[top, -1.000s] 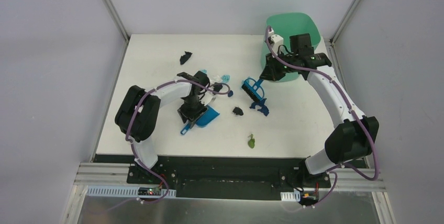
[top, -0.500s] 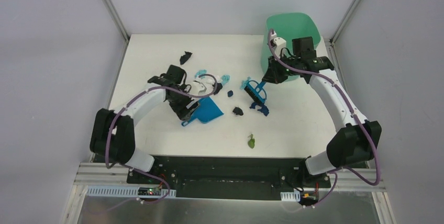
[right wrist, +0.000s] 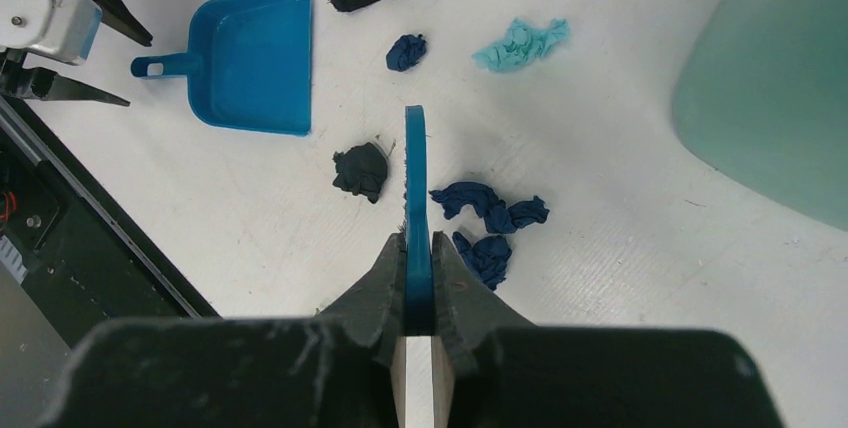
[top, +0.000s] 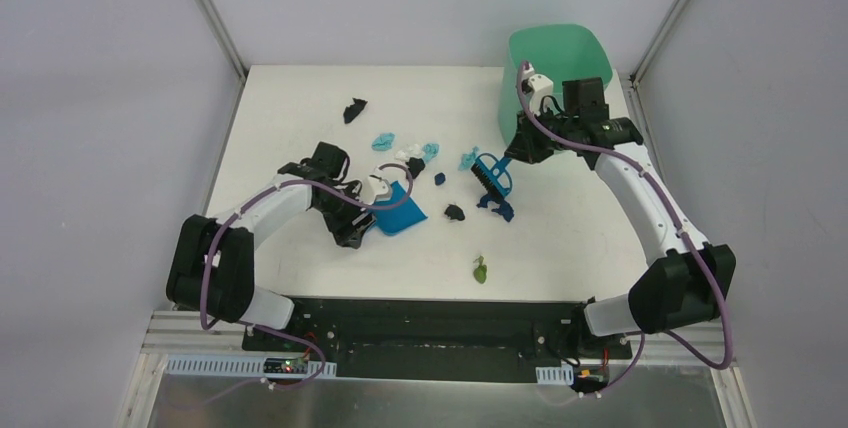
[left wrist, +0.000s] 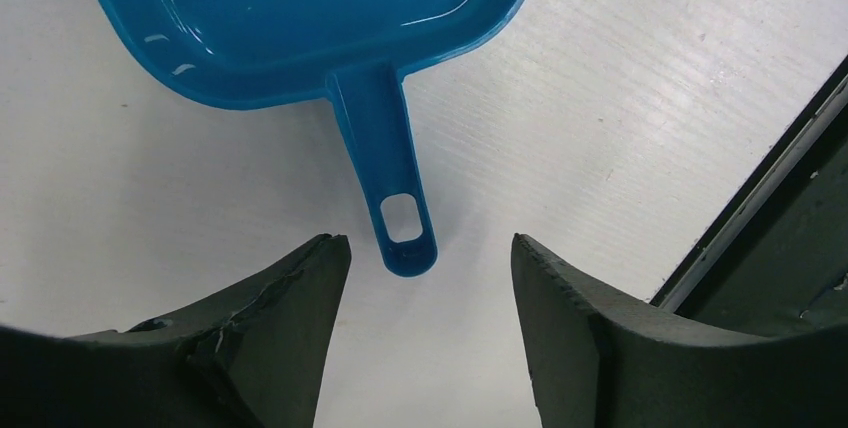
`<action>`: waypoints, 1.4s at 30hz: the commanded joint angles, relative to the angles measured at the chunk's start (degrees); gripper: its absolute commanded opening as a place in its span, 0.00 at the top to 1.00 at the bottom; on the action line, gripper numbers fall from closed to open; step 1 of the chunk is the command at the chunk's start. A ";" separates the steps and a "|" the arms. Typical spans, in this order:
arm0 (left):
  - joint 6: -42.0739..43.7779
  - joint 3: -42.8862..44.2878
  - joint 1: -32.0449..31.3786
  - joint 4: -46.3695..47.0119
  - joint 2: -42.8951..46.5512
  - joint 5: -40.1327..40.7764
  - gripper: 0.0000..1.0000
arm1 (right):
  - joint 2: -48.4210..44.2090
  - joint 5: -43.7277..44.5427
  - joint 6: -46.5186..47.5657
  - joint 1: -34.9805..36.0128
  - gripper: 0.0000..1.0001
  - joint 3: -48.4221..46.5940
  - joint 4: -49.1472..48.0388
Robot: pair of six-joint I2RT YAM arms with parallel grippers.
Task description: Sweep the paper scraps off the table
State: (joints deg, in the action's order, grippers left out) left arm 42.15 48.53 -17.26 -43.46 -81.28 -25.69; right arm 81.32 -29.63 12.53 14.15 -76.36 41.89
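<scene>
Several paper scraps lie on the white table [top: 290, 98]: black [top: 354, 108], light teal [top: 384, 140], dark blue [top: 440, 178], black [top: 454, 212], green [top: 480, 270]. The blue dustpan [top: 400, 210] lies flat among them. My left gripper [left wrist: 430, 243] is open just behind the dustpan's handle [left wrist: 405, 233]; the handle's end reaches between the fingertips without touching them. My right gripper [right wrist: 418, 238] is shut on the handle of the blue brush [right wrist: 415, 178], held above a black scrap [right wrist: 362, 170] and dark blue scraps [right wrist: 490, 206]. In the top view the brush [top: 488, 178] hangs by a teal scrap [top: 467, 159].
A teal-green bin [top: 555, 63] stands at the table's back right corner, close behind my right wrist; it also fills the right side of the right wrist view [right wrist: 780, 78]. The table's black front edge [left wrist: 760, 188] runs just beside my left gripper.
My left gripper let go of the dustpan, opened and stayed close behind its handle. My right gripper with the brush shifted slightly right.
</scene>
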 commanded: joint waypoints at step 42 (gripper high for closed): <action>-4.62 8.59 -9.69 -10.76 0.57 3.71 1.00 | 0.31 16.26 -8.06 5.15 1.00 0.65 -3.39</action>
State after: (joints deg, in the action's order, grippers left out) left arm 39.51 56.66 -23.44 -50.30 -80.71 -22.83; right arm 81.21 -18.00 5.45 18.09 -72.79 38.02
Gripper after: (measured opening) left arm 0.226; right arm 0.079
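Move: My left hand is open just over the tail of the dustpan: the dustpan handle lies about 2 cm ahead, 2 cm to the right and 3 cm below, with the blue pan centred some 5 cm ahead and 9 cm right. A charcoal scrap is about 5 cm ahead and 22 cm right. From my right hand, which already holds the brush, the navy scraps lie 5 cm back, 6 cm left and 20 cm down; the handle is 9 cm back, 36 cm left, 20 cm down. I sink my left hand about 2.5 cm while easing forward and right along the dustpan handle, pinch it between my fingers, then lift it some 6 cm, drawing slightly back. My right hand keeps its grip on the brush, hovers, then lowers about 2 cm towards the navy scraps, turning roughly 10 degrees clockwise. ##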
